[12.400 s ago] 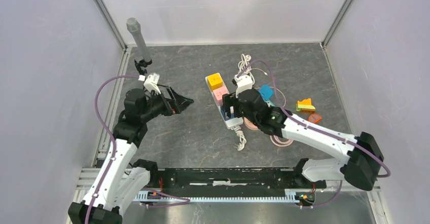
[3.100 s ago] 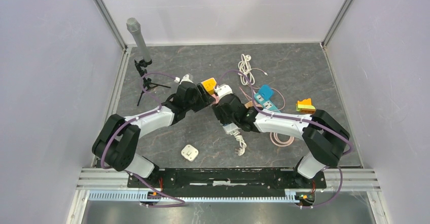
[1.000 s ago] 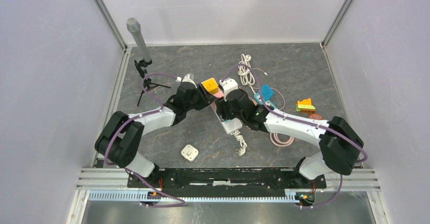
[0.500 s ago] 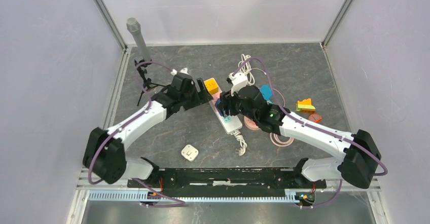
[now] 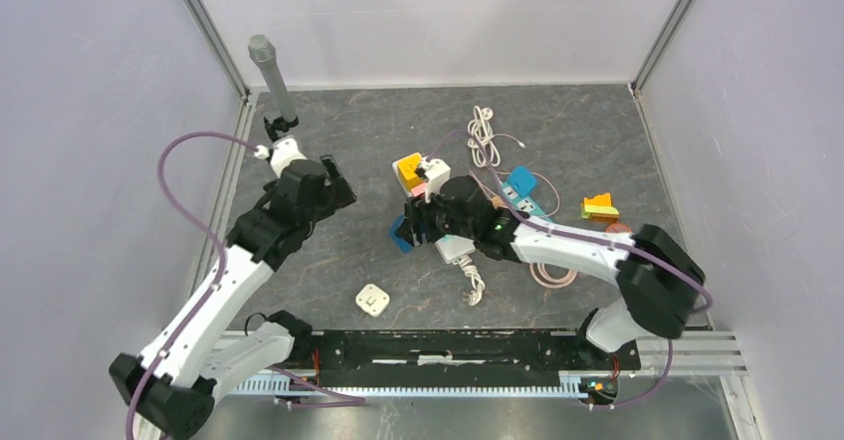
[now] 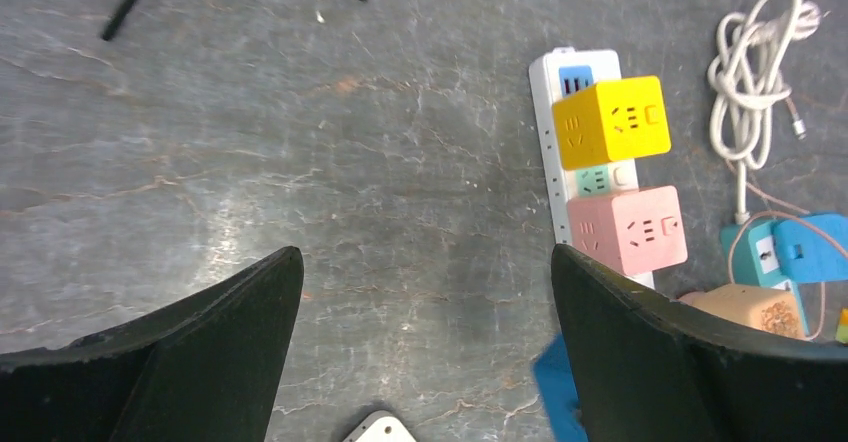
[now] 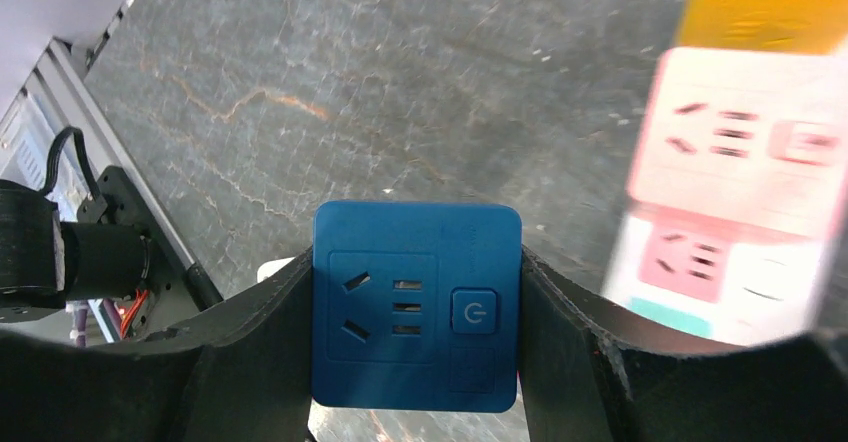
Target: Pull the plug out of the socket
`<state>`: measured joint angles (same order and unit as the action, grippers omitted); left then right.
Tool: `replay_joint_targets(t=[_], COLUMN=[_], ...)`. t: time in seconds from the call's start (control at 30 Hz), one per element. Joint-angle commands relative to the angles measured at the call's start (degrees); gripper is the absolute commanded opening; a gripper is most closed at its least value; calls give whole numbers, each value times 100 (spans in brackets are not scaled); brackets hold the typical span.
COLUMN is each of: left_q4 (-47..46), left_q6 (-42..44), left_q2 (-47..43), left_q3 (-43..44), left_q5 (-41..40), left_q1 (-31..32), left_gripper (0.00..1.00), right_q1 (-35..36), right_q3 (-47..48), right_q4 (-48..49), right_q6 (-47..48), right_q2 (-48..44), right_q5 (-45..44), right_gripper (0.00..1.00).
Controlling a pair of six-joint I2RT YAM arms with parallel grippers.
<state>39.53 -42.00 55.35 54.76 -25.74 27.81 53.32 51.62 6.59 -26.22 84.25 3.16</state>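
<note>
My right gripper is shut on a dark blue cube plug, which it holds above the floor, just left of the white power strip and clear of it. In the top view the blue plug shows at the gripper's tip. A yellow cube and a pink cube still sit on the strip. My left gripper is open and empty, well to the left of the strip and above bare floor.
A white square adapter lies on the floor near the front. A microphone on a tripod stands at the back left. A coiled white cable, a light blue adapter, orange blocks and a pink cable coil lie to the right.
My left gripper drew back to the left, away from the strip. My right gripper carried the blue plug leftward off the strip.
</note>
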Motion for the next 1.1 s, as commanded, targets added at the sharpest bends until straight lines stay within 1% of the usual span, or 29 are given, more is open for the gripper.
replay_joint_targets(t=[0.0,0.13,0.23,0.27,0.43,0.57,0.7,0.8,0.97,1.07], left_q4=[371,439,666,725,776,779,776,781,781,775], left_q6=[390,723,797,790,835,930,903,895,890,888], left_q2=[-793,-1345,-1545,-1613,-1822,-1784,-1719,-1674,-1667,-1665], left_q3=[263,325,465,501,551,579,538,502,474,474], left_q5=[-852,-927,-894,-897,-915,-838,-702,-585,-503,-465], left_q1=[-13,-12,-13,-13,-13,-13,-13,-13,-13,-13], left_gripper=[100,100,100,100,100,100,100,100,100,100], right_q1=[344,796,936,955,1098,1274,1313,1313,1304,1297], right_q3=[794,1804,2364,2429,2693,2795,2782,2998,3048,3102], right_q4=[840,577,568,687,1314,1446,1520,1200,1052,851], right_q6=[-354,-41,-115,-216,-712,-865,-1087,-1075,-1115,-1226], right_q2=[772,1781,2368,2494,3120,3394,3592,3779,3835,3892], right_q5=[417,121,360,530,1234,1364,1330,1199,1082,959], right_gripper=[0,0,0,0,6,13,18,23,41,48])
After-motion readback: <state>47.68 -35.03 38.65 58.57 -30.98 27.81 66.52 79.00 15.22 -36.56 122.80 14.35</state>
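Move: The right hand already holds the blue plug; the bare table spot it is taken to lies about 18 cm to its left, 7 cm back and 10 cm below. The white plug lies some 7 cm left, 12 cm back and 11 cm down; the pink plug on the strip is about 12 cm ahead, 7 cm right and 6 cm lower. From the open left hand, the bare spot is roughly 18 cm back, 4 cm left and 15 cm below. Right hand swings blue plug some 18 cm left, down and back towards bare table; left hand rises away. ##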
